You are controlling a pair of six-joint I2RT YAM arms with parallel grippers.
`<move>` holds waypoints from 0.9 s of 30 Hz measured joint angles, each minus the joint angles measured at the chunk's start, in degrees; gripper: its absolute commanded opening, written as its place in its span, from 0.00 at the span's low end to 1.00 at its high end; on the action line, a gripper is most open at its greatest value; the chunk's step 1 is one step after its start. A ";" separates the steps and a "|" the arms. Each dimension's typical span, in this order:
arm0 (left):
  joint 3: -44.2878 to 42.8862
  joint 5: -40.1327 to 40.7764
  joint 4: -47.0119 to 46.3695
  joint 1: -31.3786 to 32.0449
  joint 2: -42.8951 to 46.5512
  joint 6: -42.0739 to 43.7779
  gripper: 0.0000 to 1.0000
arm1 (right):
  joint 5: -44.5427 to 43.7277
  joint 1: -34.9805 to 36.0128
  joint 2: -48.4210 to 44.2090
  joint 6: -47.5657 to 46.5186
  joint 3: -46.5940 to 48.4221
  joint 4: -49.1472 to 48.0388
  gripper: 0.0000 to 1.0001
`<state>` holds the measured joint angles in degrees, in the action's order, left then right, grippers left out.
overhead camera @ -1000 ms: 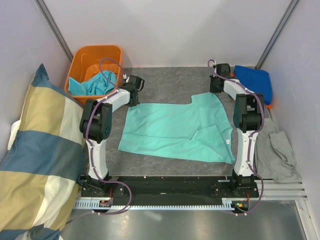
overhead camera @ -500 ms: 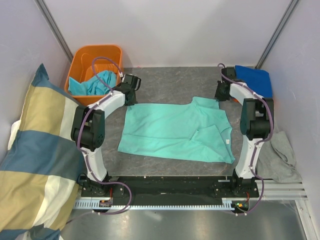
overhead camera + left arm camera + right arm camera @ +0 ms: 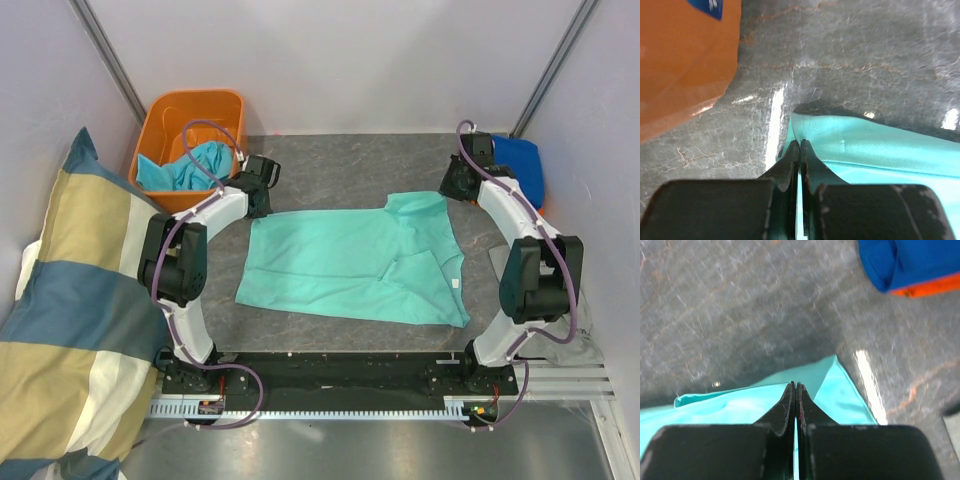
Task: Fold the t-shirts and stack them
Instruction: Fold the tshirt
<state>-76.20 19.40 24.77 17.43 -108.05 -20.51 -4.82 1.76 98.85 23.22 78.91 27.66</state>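
A mint-teal t-shirt (image 3: 350, 262) lies spread on the grey table, one sleeve folded in at its right. My left gripper (image 3: 260, 203) is shut on its far left corner; in the left wrist view the fingertips (image 3: 800, 143) pinch the teal hem (image 3: 850, 145). At the far right corner my right gripper (image 3: 452, 190) is shut on the cloth; in the right wrist view the fabric (image 3: 740, 405) rises into the shut gripper (image 3: 796, 385). A folded royal blue t-shirt (image 3: 525, 165) rests on an orange one (image 3: 932, 285) at the back right. A turquoise t-shirt (image 3: 195, 165) sits in the bin.
An orange bin (image 3: 190, 105) stands at the back left, close to my left gripper. A big striped pillow (image 3: 80, 320) fills the left side. A grey cloth (image 3: 498, 263) lies by the right arm, mostly hidden. Walls close off the back and both sides.
My right gripper has moved right and back with the shirt's corner, and the left has risen slightly. The shirt's far edge is now drawn out straighter between them.
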 measured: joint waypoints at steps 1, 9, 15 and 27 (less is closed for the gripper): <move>0.59 0.00 -0.17 0.00 0.04 -0.22 0.02 | 0.02 0.00 -1.36 0.31 -1.36 0.44 0.00; 7.21 -0.04 -1.16 0.00 5.29 -2.51 0.02 | 0.26 0.00 -11.93 3.69 -10.54 4.70 0.00; 12.04 -0.13 -1.81 0.00 11.85 -3.78 0.02 | 0.76 0.00 -22.14 6.45 -16.24 7.78 0.00; 22.88 -0.52 -2.56 0.00 20.70 -8.07 0.02 | 4.00 3.02 -31.67 8.50 -25.40 12.98 0.00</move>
<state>-53.32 18.87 22.22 17.43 -87.35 -28.58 -0.82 4.78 67.18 31.73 53.52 40.64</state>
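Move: The t-shirt's far edge is pinched in both hands. From the left hand, the shirt's near-left corner lies roughly 24 cm back, 6 cm to the left and 5 cm down; the orange basket stands about 15 cm ahead, 19 cm left. From the raised right hand, the near-right corner is some 34 cm back, 8 cm right and 12 cm below, the white label 23 cm back and 5 cm right, and the blue-orange stack 9 cm ahead, 18 cm right. Pinching the shirt's far edge throughout, both hands carry it back towards the robot over the rest of the shirt, heading for the near hem. The right goes faster, about 17 cm, the left about 9 cm; both swing over a shallow rise of around 2 cm, ending near their starting heights with fingers shut. ##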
